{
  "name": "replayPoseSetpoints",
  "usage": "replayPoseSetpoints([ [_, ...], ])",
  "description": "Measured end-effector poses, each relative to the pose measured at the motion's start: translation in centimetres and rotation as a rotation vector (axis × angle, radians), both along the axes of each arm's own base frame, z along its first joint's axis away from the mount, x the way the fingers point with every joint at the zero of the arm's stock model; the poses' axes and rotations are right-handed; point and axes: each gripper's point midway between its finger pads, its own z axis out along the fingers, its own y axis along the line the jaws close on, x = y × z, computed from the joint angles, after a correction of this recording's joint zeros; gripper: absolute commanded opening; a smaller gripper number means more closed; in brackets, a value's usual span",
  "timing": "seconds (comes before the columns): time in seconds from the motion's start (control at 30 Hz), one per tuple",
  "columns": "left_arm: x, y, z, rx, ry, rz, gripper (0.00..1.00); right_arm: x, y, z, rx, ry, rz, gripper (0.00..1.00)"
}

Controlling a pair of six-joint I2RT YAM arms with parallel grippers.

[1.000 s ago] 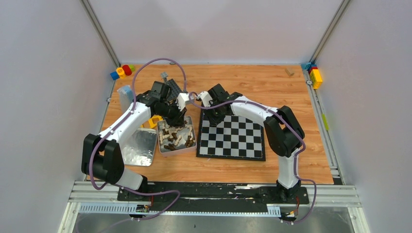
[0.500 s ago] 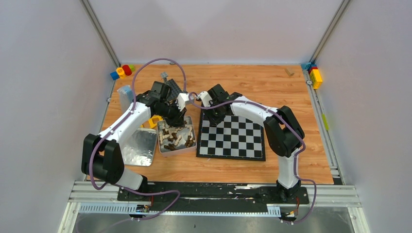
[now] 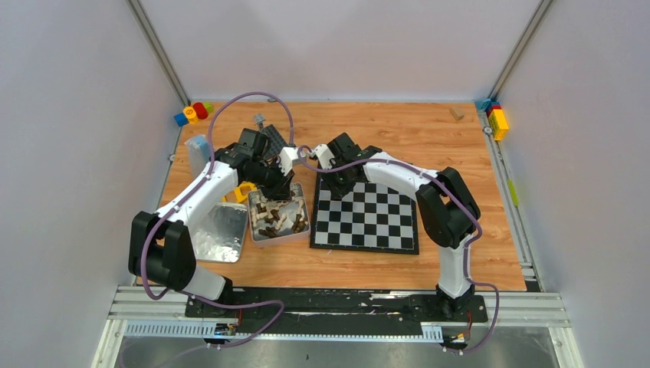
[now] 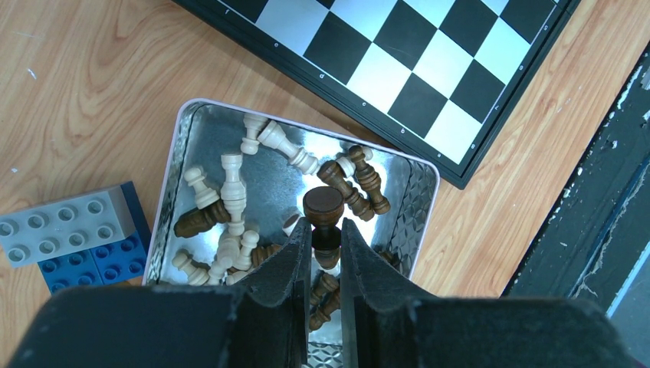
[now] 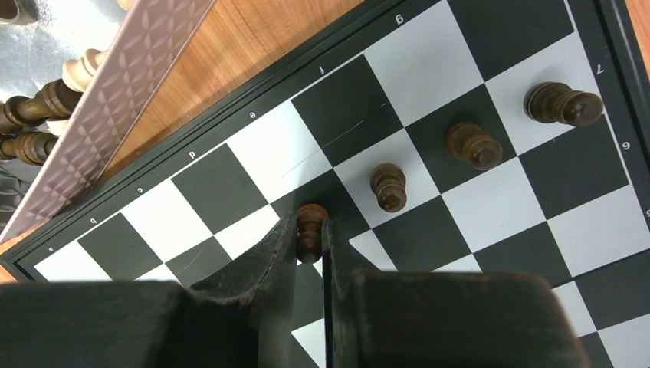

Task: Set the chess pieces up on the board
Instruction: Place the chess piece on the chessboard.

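Observation:
My left gripper (image 4: 326,230) hangs over the metal tin (image 4: 172,165), shut on a dark brown chess piece (image 4: 323,205) with its round base towards the camera. Several cream and brown chess pieces (image 4: 230,192) lie loose in the tin. My right gripper (image 5: 309,230) is shut on a small dark brown pawn (image 5: 310,217) at the far left part of the board (image 5: 253,157). Three more brown pieces (image 5: 389,186) (image 5: 474,145) (image 5: 563,103) stand in a diagonal row on the board. In the top view both grippers (image 3: 277,184) (image 3: 337,184) sit close together, either side of the board's (image 3: 368,222) far left corner.
The tin's lid (image 3: 215,230) lies left of the tin (image 3: 278,217). Grey and blue bricks (image 4: 69,230) sit beside the tin. A dark studded baseplate (image 3: 274,140) lies behind the left gripper. Coloured bricks rest at the far left (image 3: 193,113) and far right (image 3: 497,119) corners.

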Motion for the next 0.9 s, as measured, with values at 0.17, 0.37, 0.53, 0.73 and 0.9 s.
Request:
replayPoseSetpoints([
  [0.17, 0.0, 0.0, 0.0, 0.0, 0.001, 0.0, 0.2, 0.0, 0.0, 0.0, -0.002, -0.002, -0.002, 0.24],
  [0.37, 0.0, 0.0, 0.0, 0.0, 0.001, 0.0, 0.2, 0.1, -0.1, 0.0, -0.004, -0.003, -0.004, 0.4],
  [0.53, 0.0, 0.0, 0.0, 0.0, 0.001, 0.0, 0.2, 0.1, -0.1, 0.0, -0.003, -0.002, -0.006, 0.46],
  [0.73, 0.0, -0.1, 0.0, -0.004, -0.001, -0.001, 0.2, 0.0, 0.0, 0.3, 0.016, 0.012, -0.009, 0.47],
  [0.9, 0.0, -0.9, 0.6, -0.056, -0.002, -0.021, 0.2, -0.4, -0.2, 3.2, 0.141, 0.053, -0.01, 0.49],
])
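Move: The right hand still has the dark pawn between its fingertips, directly over its dark square, which lies some 3 cm below the hand point. Two placed pawns continue the line about 3 and 6 cm farther out, neither left nor right of this hand. The box of pieces is roughly 15 cm to its left and 4 cm back. From the left hand, that square lies about 15 cm right, 4 cm ahead and 11 cm below. Staying in place at first, the right hand spreads its fingers to about half open and lets go of the dark pawn on its square. It then lifts almost straight up, about 3 cm and gathering speed, away from the board, while the wrist tilts slightly so that the fingers point a little more to the left. ##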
